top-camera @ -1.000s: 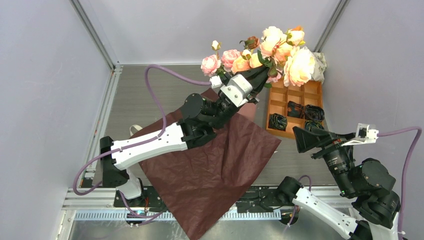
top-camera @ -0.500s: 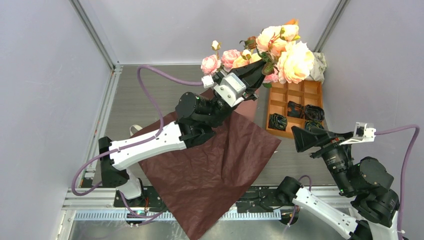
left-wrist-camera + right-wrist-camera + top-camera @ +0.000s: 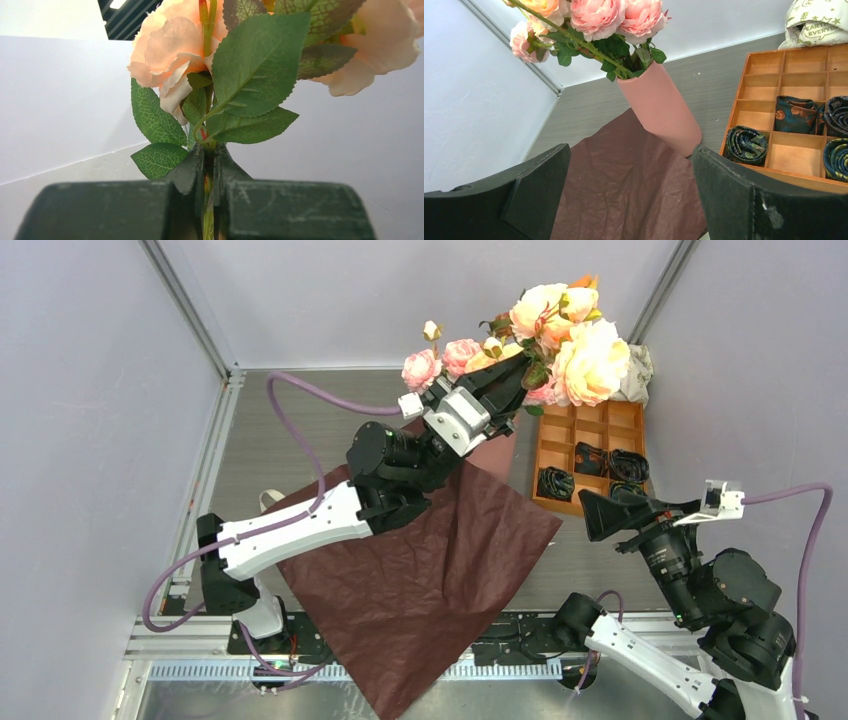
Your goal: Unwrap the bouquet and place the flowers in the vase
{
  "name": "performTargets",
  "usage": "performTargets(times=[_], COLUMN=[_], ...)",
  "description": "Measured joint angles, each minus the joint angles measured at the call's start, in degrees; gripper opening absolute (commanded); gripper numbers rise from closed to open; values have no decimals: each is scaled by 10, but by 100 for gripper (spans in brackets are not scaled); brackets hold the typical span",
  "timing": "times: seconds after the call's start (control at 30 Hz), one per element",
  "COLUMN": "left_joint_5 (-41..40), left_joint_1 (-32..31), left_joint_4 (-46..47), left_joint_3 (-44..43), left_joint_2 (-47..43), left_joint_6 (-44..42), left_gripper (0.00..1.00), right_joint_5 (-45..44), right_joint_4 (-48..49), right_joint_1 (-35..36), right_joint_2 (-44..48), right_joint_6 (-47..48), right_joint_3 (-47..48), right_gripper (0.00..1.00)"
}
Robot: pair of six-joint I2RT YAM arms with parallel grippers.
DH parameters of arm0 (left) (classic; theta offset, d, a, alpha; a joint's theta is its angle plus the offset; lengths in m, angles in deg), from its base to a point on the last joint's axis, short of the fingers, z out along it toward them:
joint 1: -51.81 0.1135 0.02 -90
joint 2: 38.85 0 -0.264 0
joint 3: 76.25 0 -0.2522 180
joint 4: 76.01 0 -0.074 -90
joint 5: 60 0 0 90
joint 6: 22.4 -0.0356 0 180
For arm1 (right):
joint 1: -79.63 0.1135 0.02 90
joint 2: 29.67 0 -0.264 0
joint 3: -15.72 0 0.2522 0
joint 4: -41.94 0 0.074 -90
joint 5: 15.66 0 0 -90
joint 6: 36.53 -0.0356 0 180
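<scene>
My left gripper (image 3: 503,383) is raised high at the back and shut on the green stems of a bunch of peach and cream flowers (image 3: 572,338). In the left wrist view the stems pass between the closed jaws of the left gripper (image 3: 209,156), with leaves and a peach rose (image 3: 167,47) above. The pink vase (image 3: 659,107) stands on the edge of the spread dark red paper (image 3: 420,570) and holds a few pink roses (image 3: 616,15). In the top view my left arm hides most of the vase. My right gripper (image 3: 598,516) hovers open at the right, facing the vase and holding nothing.
An orange compartment tray (image 3: 562,430) with rolled dark ties sits at the back right, beside the vase. A crumpled white printed paper ball (image 3: 640,370) lies behind the tray in the corner. Grey walls close in the table on three sides.
My left gripper has carried the bunch slightly left and back, toward the vase. The right gripper has drifted a little left and stays open.
</scene>
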Motion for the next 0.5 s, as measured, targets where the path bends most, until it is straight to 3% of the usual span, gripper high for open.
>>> performTargets(times=[0.5], left_joint_5=[-44], left_joint_1=[0], left_joint_4=[50], left_joint_3=[98], left_joint_2=[6], left_joint_6=[6], left_gripper=[0], right_joint_5=[2], right_joint_4=[4], right_joint_1=[0], right_joint_2=[-15], right_joint_6=[2], right_joint_3=[0], right_gripper=[96])
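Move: The left hand already holds a stem topped with peach roses, its lower end seemingly at the vase mouth. The vase stands about 18 cm ahead of this hand, roughly level sideways, its middle some 49 cm below. The pink roses already in the vase are about 16 cm ahead, 11 cm left and 18 cm lower; the orange tray is 24 cm ahead, 20 cm right and 61 cm down. From the idle right hand, the vase is 23 cm ahead, 15 cm left and 26 cm below. Downwards, slowly at first and then faster, the left hand sinks some 6.5 cm, easing about 2 cm forward and 2 cm to its right on the way, to feed the pinched stem into the vase. The wrist tilts only slightly, under 10 degrees, and the fingers stay shut on the stem. ##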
